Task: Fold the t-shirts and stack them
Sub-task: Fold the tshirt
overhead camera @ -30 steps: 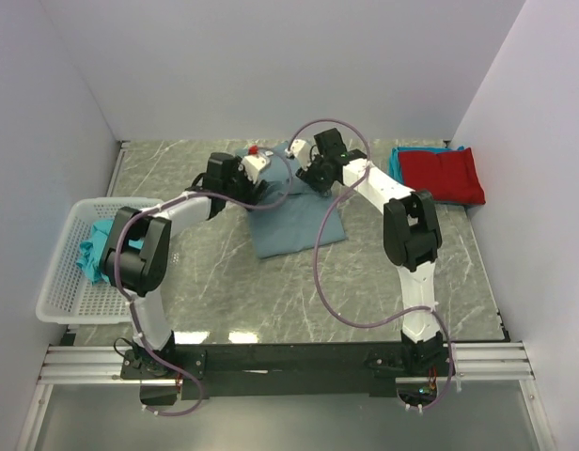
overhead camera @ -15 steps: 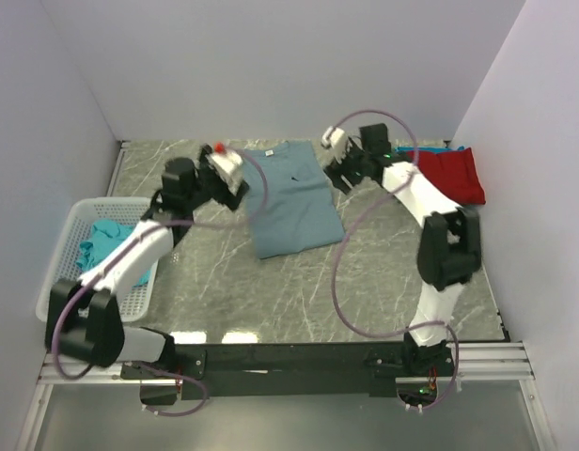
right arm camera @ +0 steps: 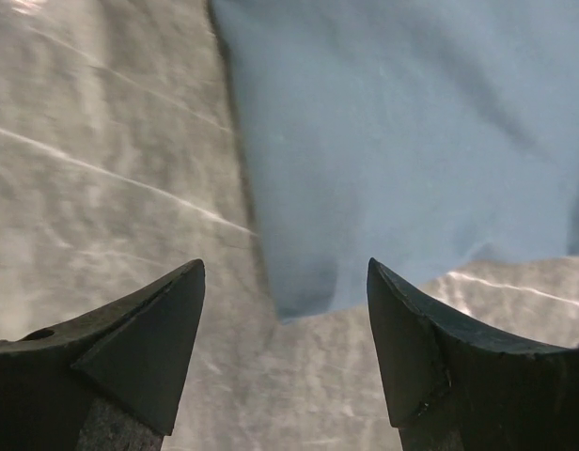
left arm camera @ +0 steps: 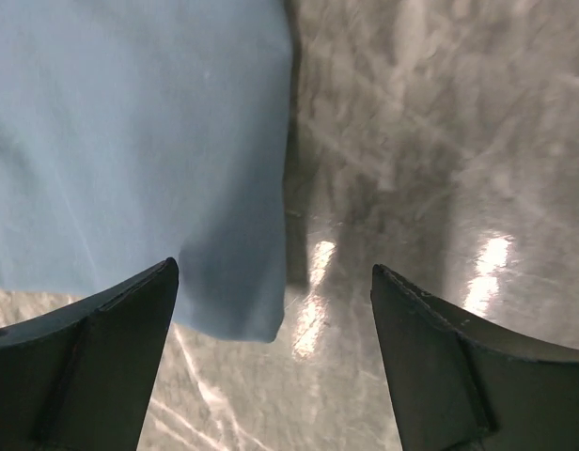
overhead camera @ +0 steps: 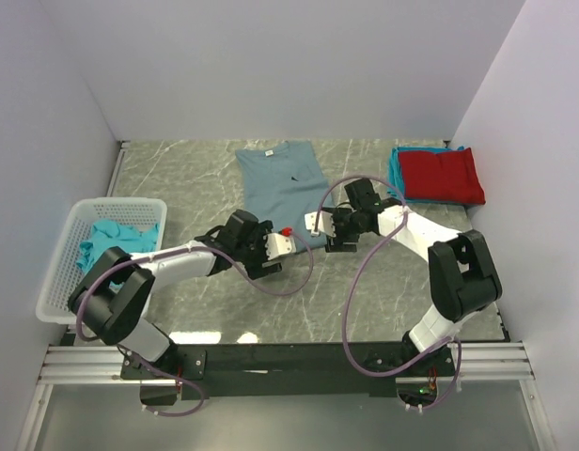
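Observation:
The slate blue-grey t-shirt [overhead camera: 282,186] lies flat in the middle of the table, collar at the far end, sleeves tucked in. My left gripper [overhead camera: 262,248] is open at its near left corner. In the left wrist view that corner [left arm camera: 235,301] lies low between the wide-apart fingers [left arm camera: 101,357]. My right gripper [overhead camera: 328,235] is open at the near right corner. In the right wrist view the cloth [right arm camera: 402,141] ends in a corner between the fingertips [right arm camera: 158,329], untouched. A folded red t-shirt [overhead camera: 443,175] rests on a teal one [overhead camera: 395,165] at the far right.
A white basket [overhead camera: 62,254] at the left edge holds a crumpled teal t-shirt [overhead camera: 111,241]. White walls close the table on three sides. Purple cables loop from both arms above the marble top [overhead camera: 365,291].
Both grippers let go of the blue-grey t-shirt at its far end, opened, and drew back to its near corners. The shirt now lies spread out flat.

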`<control>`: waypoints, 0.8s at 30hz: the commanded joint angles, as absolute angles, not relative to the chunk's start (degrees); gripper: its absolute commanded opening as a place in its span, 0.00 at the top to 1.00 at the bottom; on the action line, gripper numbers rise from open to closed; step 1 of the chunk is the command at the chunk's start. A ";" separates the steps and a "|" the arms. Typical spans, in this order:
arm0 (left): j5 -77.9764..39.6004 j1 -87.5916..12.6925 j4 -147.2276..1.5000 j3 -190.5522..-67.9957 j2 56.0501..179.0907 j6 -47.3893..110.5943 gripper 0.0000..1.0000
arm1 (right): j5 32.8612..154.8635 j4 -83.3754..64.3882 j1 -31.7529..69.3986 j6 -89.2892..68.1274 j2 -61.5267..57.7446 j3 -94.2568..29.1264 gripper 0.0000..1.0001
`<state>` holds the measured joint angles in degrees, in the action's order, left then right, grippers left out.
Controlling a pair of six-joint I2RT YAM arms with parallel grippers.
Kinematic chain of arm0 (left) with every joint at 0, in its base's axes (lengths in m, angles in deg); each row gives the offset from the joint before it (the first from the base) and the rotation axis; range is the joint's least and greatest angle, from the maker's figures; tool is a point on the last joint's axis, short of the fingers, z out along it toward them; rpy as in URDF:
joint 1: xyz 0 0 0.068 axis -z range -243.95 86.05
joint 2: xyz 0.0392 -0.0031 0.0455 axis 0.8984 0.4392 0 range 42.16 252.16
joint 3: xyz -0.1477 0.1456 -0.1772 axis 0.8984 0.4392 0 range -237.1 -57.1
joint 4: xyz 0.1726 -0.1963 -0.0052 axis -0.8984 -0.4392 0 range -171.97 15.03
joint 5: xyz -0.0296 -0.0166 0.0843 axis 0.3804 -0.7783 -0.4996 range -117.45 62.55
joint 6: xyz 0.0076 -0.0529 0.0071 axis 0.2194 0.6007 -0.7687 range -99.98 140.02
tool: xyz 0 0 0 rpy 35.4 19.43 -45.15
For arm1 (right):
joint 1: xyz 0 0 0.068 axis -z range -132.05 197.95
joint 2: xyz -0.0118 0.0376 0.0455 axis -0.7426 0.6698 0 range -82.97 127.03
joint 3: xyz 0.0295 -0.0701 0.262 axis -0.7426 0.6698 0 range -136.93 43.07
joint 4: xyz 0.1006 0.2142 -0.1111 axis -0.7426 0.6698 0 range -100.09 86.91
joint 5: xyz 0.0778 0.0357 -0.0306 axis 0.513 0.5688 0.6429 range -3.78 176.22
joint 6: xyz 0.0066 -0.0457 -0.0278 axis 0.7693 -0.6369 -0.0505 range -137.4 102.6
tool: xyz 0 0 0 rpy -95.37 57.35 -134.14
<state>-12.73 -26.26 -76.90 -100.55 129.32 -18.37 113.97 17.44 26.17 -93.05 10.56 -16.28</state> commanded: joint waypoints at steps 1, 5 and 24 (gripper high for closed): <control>-16.28 -26.07 -75.41 -101.05 131.10 -20.75 0.11 | 109.62 10.83 24.93 -95.44 11.77 -15.29 0.24; -17.69 -26.07 -72.95 -100.88 134.09 -20.76 0.14 | 106.27 9.43 23.78 -96.93 14.05 -15.20 0.24; -20.51 -28.62 -68.90 -100.00 136.92 -18.65 0.99 | 99.05 4.41 20.09 -95.62 19.51 -15.20 0.88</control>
<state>-20.86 -28.29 -66.96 -100.09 136.77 -18.94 100.31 4.00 20.66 -97.05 18.46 -13.88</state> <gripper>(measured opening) 0.112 0.172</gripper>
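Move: Just ahead of the left hand lies the t-shirt's near left corner, about 4 cm forward, 2 cm left and 3 cm below. For the right hand, the near right corner is some 3 cm ahead, 1 cm left and 5 cm below. The collar is roughly 31 cm straight ahead of the left hand. The folded stack lies about 20 cm forward and 25 cm right of the right hand, some 4 cm below. Reaching low over the table, both open hands go in on the shirt's near corners: the left about 5 cm, mostly forward and slightly down and left, the right about 5 cm down and forward, its fingers steepening some 15 degrees. The left fingers close gradually, the right ones only at the end, each pair pinching the cloth at its corner. ##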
